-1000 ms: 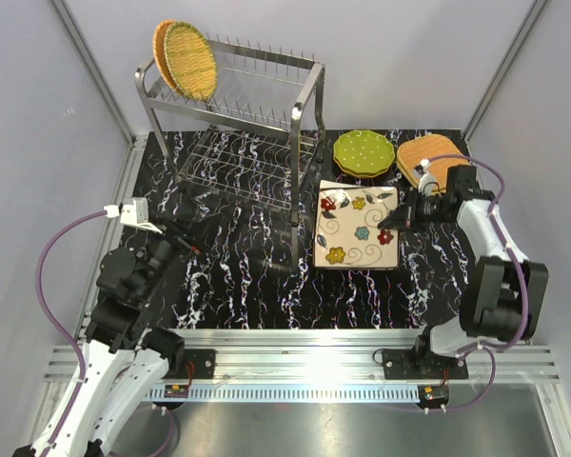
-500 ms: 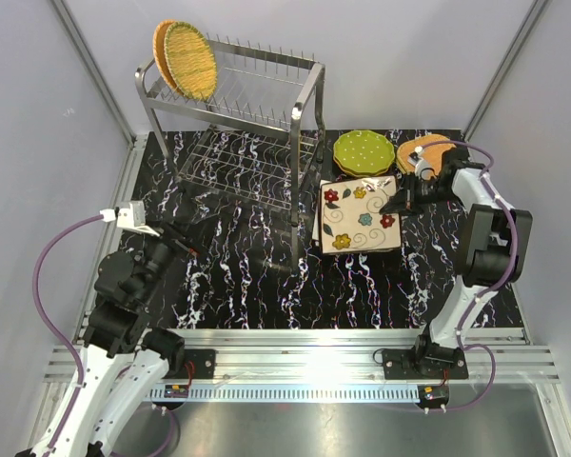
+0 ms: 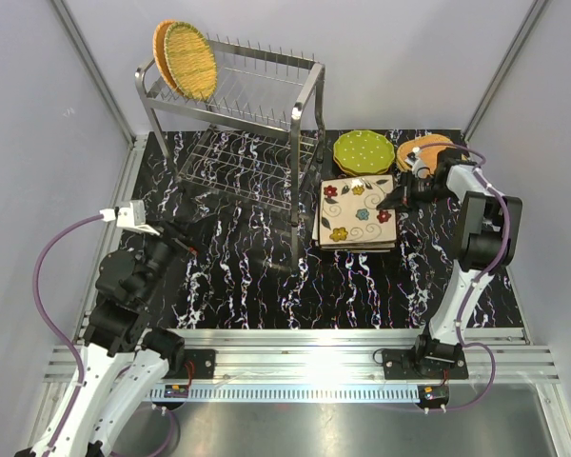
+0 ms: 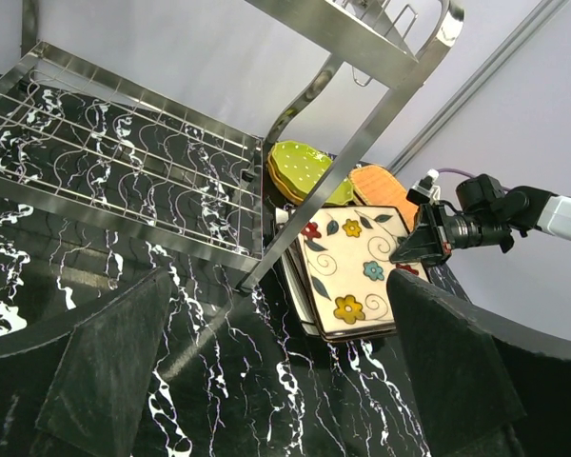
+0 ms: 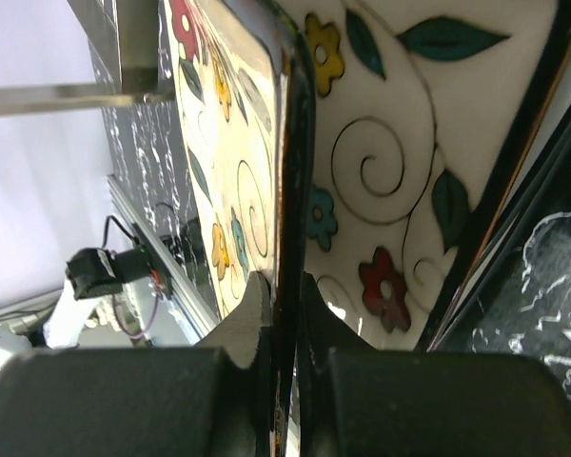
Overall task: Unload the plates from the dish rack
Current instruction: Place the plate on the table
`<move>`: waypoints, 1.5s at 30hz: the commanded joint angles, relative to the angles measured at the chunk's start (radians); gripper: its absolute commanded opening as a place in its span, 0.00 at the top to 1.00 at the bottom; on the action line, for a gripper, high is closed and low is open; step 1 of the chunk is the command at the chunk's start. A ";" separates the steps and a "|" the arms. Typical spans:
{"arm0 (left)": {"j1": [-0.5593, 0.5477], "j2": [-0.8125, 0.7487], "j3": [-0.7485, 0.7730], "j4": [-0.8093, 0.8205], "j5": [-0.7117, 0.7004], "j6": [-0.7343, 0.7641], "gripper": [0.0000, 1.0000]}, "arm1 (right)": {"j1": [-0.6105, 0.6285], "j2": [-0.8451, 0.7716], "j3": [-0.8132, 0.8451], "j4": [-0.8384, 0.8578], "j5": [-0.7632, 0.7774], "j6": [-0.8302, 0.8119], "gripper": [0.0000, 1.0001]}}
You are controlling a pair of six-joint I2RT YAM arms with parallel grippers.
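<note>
The steel dish rack (image 3: 230, 114) stands at the back left, with two wicker plates (image 3: 186, 59) upright at the left end of its top tier. My right gripper (image 3: 397, 202) is shut on the right rim of a square cream flowered plate (image 3: 358, 214). That plate sits slightly tilted over another square plate (image 5: 400, 143). In the right wrist view the fingers (image 5: 257, 305) pinch the held plate (image 5: 219, 143) by its dark edge. Green dotted plates (image 3: 364, 150) and wicker plates (image 3: 423, 150) lie behind. My left gripper (image 3: 176, 238) hangs open and empty near the rack's front left.
The rack's lower wire shelf (image 4: 124, 162) holds nothing and its front right leg (image 3: 296, 228) stands just left of the square plates. Grey walls close in the black marbled table (image 3: 257, 286) on three sides. An aluminium rail (image 3: 305, 343) runs along the near edge.
My right gripper has carried the square plate away from the near edge and set it lower over the stack beside the rack leg. The left arm has barely moved.
</note>
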 commanded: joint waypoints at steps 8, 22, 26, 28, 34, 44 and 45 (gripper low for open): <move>0.004 0.023 0.024 0.048 -0.026 0.023 0.01 | -0.005 0.041 0.119 -0.006 -0.138 0.043 0.74; 0.004 0.060 0.058 0.060 -0.024 0.043 0.01 | -0.005 0.049 0.195 -0.139 0.057 -0.123 0.00; 0.004 0.077 0.082 0.046 -0.032 0.061 0.01 | -0.005 0.029 0.205 -0.161 0.112 -0.175 0.00; 0.004 0.083 0.095 0.031 -0.041 0.067 0.01 | -0.005 0.023 0.211 -0.177 0.147 -0.192 0.00; 0.004 0.140 0.197 -0.042 -0.118 0.102 0.01 | -0.005 -0.042 0.212 -0.179 0.246 -0.251 0.00; 0.007 0.325 0.395 -0.102 -0.156 0.147 0.01 | -0.005 -0.148 0.274 -0.164 0.313 -0.278 0.00; 0.014 0.341 0.412 -0.119 -0.153 0.148 0.01 | -0.005 -0.158 0.275 -0.153 0.309 -0.278 0.00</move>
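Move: The right gripper already pinches the right edge of the tilted floral plate; the square plate stack lies about 8 cm to its left, 4 cm back and 5 cm lower. Beyond the stack, the green plates are 10 cm ahead and 7 cm left of that gripper, the orange plates 8 cm ahead and 8 cm right. From the left gripper, the yellow plate in the rack is roughly 25 cm ahead, 3 cm left and 6 cm higher. Ease the right gripper about 1.5 cm forward and slightly down with the floral plate over the stack while opening its fingers wide to let go; then draw it some 5 cm right, off the edge, tip the fingers about 20 degrees steeper, and finally lift away about 5 cm. Dip the open left gripper 1 cm, then raise it and send it forward, 4 to 6 cm each, towards the rack. ##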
